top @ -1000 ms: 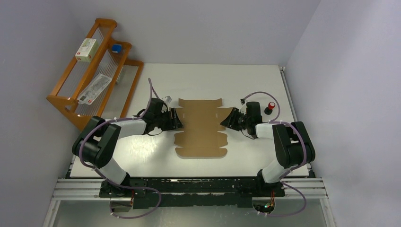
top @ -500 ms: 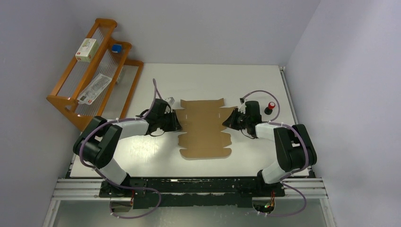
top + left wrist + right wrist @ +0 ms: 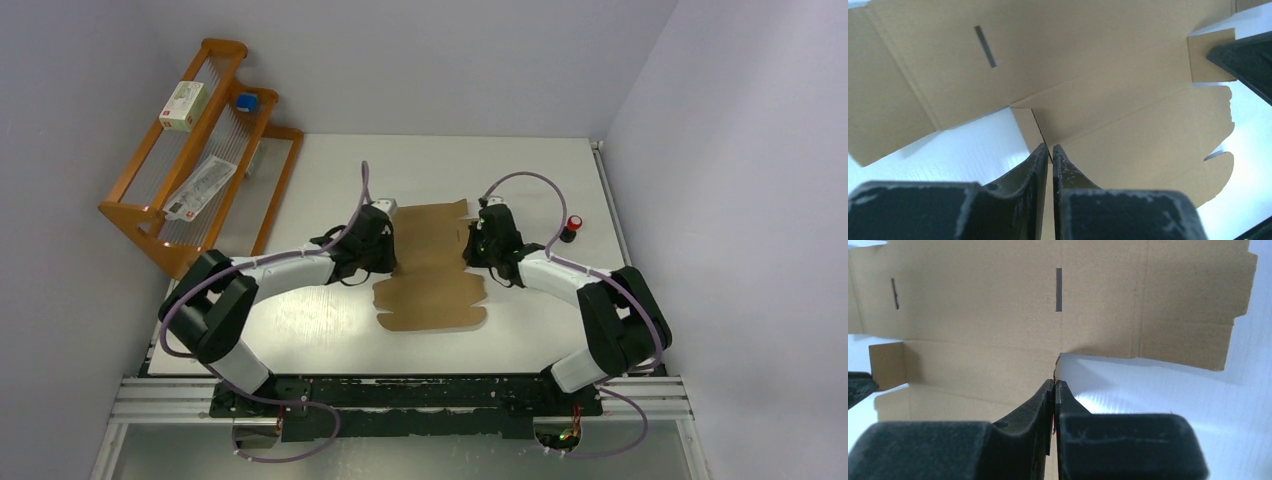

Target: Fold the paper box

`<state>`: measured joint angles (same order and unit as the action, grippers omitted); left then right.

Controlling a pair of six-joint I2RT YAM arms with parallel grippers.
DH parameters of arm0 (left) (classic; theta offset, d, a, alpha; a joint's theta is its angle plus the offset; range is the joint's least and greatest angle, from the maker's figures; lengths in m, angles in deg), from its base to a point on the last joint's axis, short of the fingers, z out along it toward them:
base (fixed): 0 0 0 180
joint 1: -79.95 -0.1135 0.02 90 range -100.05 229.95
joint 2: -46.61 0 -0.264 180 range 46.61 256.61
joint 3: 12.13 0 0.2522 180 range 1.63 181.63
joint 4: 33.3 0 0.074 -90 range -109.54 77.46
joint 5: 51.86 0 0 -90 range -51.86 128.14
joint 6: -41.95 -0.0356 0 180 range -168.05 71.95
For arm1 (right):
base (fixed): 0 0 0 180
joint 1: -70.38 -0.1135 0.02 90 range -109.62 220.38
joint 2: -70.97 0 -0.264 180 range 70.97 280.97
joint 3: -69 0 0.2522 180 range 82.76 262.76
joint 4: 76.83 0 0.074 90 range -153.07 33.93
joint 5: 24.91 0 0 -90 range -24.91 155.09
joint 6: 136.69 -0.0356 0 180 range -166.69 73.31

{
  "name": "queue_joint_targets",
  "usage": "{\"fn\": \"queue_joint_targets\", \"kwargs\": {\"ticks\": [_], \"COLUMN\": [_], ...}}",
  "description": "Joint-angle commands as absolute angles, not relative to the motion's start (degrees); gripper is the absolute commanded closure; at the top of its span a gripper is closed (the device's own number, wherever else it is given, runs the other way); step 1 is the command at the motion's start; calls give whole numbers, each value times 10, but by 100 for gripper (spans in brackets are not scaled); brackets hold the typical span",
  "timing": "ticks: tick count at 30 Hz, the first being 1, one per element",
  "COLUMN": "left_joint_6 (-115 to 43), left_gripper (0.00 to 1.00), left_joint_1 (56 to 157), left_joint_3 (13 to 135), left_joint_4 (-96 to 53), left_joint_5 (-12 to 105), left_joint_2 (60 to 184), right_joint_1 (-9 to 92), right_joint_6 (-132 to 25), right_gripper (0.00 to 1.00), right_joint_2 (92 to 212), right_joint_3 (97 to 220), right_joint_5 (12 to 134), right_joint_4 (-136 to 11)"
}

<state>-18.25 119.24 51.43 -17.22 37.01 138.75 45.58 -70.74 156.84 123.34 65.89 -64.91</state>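
The paper box (image 3: 431,283) is a flat brown cardboard sheet in the middle of the table, and its two side flaps stand raised. My left gripper (image 3: 386,247) is shut on the left flap's edge; in the left wrist view the thin cardboard edge runs between the closed fingertips (image 3: 1050,151), with the paper box (image 3: 1088,60) spreading beyond. My right gripper (image 3: 474,246) is shut on the right flap in the same way; in the right wrist view the jaws (image 3: 1054,386) pinch the flap's edge below the paper box (image 3: 998,300). Both grippers face each other across the sheet.
A wooden rack (image 3: 140,205) stands at the back left, holding a white box with a green label (image 3: 185,105), a blue item (image 3: 246,101) and a flat packet (image 3: 200,187). A small red-topped object (image 3: 573,226) sits right of the right arm. White table (image 3: 330,330) surrounds the sheet.
Both grippers have closed on the sheet's side flaps and moved inward and towards the back. The flaps have risen, so the sheet looks narrower from above.
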Motion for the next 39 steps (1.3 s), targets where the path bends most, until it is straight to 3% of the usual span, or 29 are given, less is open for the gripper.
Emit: {"fn": "queue_joint_targets", "kwargs": {"ticks": [1,5,9,15,20,22,31,39], "left_joint_6": [-201,-207,-216,-225,-205,-198,-214,-253], "left_gripper": [86,86,80,59,36,32,23,22], "left_joint_1": [1229,1240,1239,1187,1111,1082,962,937], "left_joint_3": [553,571,573,567,542,538,584,630], "left_joint_4": [-145,-127,-109,-93,-109,-109,-46,9], "left_joint_5": [305,284,252,264,324,349,471,494], "left_joint_2": [1409,1422,1402,1350,1309,1307,1334,1387], "right_joint_1": [423,416,419,454,550,590,684,700], "right_joint_6": [-699,-699,-686,-659,-661,-670,-712,-724], "right_gripper": [92,90,82,66,57,53,48,50], "right_joint_2": [1589,1594,1582,1561,1552,1558,1626,1688], "right_joint_3": [1262,1269,1273,1295,1290,1286,1285,1277], "right_joint_5": [588,597,603,622,729,771,884,924], "right_joint_4": [-616,-618,-618,-606,-635,-659,-723,-769]}}
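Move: Each hand still pinches a small front tab of the paper box, the tab's middle about 1 cm below the finger pads. From the left hand, the left side wing lies about 5 cm left and 6 cm ahead, some 3 cm lower, and the left back tab roughly 12 cm ahead. From the right hand, the right side wing is some 4 cm right and 6 cm ahead, a few centimetres down; the right back tab lies about 13 cm ahead and 2 cm left. Both hands keep their pinch on the raised front tabs, bending them a centimetre or so farther inward, then open and let go. The left swings about 13 cm left and 7 forward, lifting clear and opening wide, to outside the left wing; the right goes outward to the right and forward, up and over, then sinks half-open to just off the right wing's outer edge. ##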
